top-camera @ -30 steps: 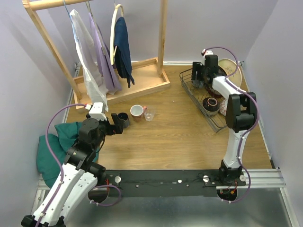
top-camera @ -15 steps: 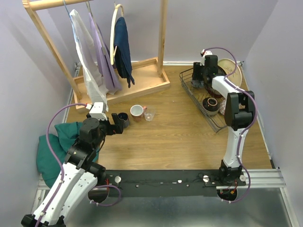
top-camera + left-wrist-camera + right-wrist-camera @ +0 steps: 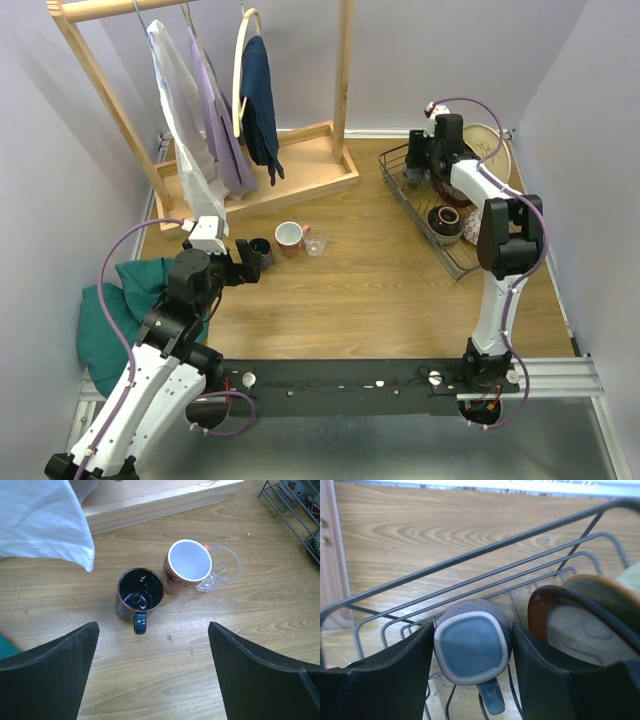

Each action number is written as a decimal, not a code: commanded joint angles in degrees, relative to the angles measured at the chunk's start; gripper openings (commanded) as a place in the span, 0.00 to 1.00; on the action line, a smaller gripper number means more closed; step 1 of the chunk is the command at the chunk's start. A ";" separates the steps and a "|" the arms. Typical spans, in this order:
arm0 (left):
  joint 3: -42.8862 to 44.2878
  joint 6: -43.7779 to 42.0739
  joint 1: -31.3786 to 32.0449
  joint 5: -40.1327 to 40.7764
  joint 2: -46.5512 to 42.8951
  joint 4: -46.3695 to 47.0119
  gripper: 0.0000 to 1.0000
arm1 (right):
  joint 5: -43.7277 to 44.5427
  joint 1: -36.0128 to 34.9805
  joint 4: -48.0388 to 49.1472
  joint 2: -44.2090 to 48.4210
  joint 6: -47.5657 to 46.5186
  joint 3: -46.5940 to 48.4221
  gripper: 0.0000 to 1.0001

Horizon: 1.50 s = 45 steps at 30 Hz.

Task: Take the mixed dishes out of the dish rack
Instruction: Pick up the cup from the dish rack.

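Note:
The dish rack (image 3: 402, 192) stands at the far right of the table. My right gripper (image 3: 432, 172) reaches into its far end. In the right wrist view the fingers (image 3: 395, 670) press both sides of an upside-down blue-grey mug (image 3: 470, 655), which rests on the rack wires (image 3: 470, 557) next to a plate with a dark red rim (image 3: 580, 625). A patterned bowl (image 3: 445, 222) and a cream plate (image 3: 492, 150) also sit in the rack. My left gripper (image 3: 152, 645) is open and empty, hovering near a dark mug (image 3: 140, 592), a pink mug (image 3: 187, 565) and a clear glass (image 3: 222, 570).
A wooden clothes rack (image 3: 250, 180) with hanging clothes fills the far left, and a white cloth (image 3: 45, 520) hangs over its base. A green cloth (image 3: 110, 300) lies at the left edge. Walls close in on the left, the right and the back.
My right gripper has closed slightly at the far end of the rack. The left arm and the cups on the table have not moved.

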State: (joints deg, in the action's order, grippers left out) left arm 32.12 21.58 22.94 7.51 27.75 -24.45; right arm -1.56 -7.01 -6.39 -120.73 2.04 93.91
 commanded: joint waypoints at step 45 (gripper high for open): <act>3.82 23.42 7.55 -16.14 18.56 32.88 0.99 | -29.28 0.41 26.51 55.77 58.32 -51.79 0.03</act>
State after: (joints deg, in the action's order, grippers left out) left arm 32.86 40.60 25.87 -9.37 43.13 -0.01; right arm -23.55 -6.63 5.85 -68.79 47.22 47.94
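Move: The right hand already grips the upturned cup in the rack; the left hand, towards which it is taken, is some 35 cm back, 43 cm left and 8 cm higher. The brown-rimmed plate stands about 9 cm right and level with the right hand, the black bowl 13 cm back and 5 cm right, a little lower. From the left hand the cup is some 35 cm ahead, 43 cm right, 8 cm below; the red-and-white mug is 13 cm ahead, 8 cm right, 14 cm below. Keeping its pinch on the cup, the right hand lifts it nearly straight up out of the rack about 10 cm, then sweeps back some 18 cm and leftward towards the left hand, still climbing before sinking slightly, while its left side rolls up about 50 degrees. The left hand, open and empty, starts later and comes about 10 cm right, slightly up and forward, its right side rolling up. ##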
